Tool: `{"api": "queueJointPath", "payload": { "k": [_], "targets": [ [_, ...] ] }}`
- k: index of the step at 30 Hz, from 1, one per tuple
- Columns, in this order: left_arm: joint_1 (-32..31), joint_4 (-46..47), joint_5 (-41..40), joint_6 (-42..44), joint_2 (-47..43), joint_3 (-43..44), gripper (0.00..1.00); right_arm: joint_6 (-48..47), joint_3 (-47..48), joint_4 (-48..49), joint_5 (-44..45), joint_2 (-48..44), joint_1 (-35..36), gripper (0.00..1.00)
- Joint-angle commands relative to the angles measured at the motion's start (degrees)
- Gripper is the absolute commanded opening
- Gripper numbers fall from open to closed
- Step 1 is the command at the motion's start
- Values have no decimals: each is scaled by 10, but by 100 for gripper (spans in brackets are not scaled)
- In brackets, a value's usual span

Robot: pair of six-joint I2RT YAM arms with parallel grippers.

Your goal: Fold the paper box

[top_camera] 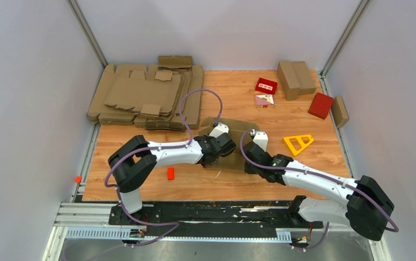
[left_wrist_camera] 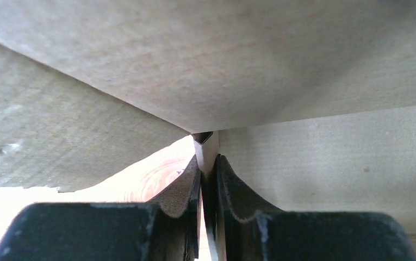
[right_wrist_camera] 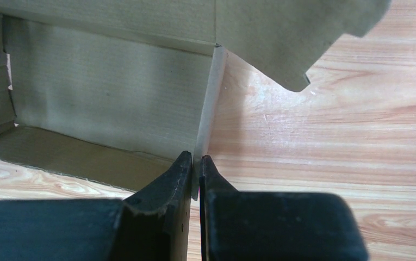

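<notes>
The paper box (top_camera: 237, 142) is a brown cardboard blank, partly raised, in the middle of the wooden table between my two arms. My left gripper (top_camera: 218, 130) reaches in from the left. In the left wrist view the left gripper (left_wrist_camera: 208, 159) is shut on the thin edge of an upright cardboard wall (left_wrist_camera: 303, 163), with a large flap (left_wrist_camera: 222, 60) leaning overhead. My right gripper (top_camera: 256, 135) comes from the right. Its wrist view shows the right gripper (right_wrist_camera: 196, 159) shut on the end edge of a standing side wall (right_wrist_camera: 107, 98), with the box floor (right_wrist_camera: 59, 149) to the left.
A stack of flat cardboard blanks (top_camera: 146, 98) lies at the back left. Folded brown boxes (top_camera: 295, 79) and one more (top_camera: 339, 111) stand at the back right, with red boxes (top_camera: 266, 85) (top_camera: 321, 105). A yellow triangular frame (top_camera: 298, 142) lies right of the box. A small red piece (top_camera: 171, 173) lies near the left arm.
</notes>
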Motion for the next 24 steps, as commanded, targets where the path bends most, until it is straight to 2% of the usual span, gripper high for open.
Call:
{"api": "queueJointPath", "payload": {
  "k": [1,6,13,20,24],
  "targets": [
    [-4,-39,-46,34,12,1,20,-21,-13,40,4,-44,3,5],
    [-4,26,39,42,1,-23,37,-17,-22,48,4,-57,3,5],
    [-4,13,58,45,-12,-7,44,-21,-21,50,-7,-47,3,5],
    [1,33,128,48,-62,-10,53,-27,-24,48,-3,-49,3,5],
    [3,49,139,45,-96,-28,60,-32,-25,45,-2,-52,3,7]
  ]
}}
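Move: My left fingers are closed around the upright left side wall of the paper box. From that hand the box's middle lies about 6 cm to the right, 4 cm back and 2 cm lower, its raised lid panel about 5 cm ahead and 6 cm right, some 4 cm higher. The red block sits 14 cm left and 12 cm back. From my right hand, which pinches the right wall, the box's middle is about 8 cm left and 4 cm ahead. My left fingers open to over half their width and free the left side wall, leaving it between them, while that hand draws back about 2 cm, first dipping nearly 2 cm beside the wall, then rising again by as much and easing right towards the inside of the box. My right hand keeps its pinch on the right wall and lifts barely half a centimetre. ##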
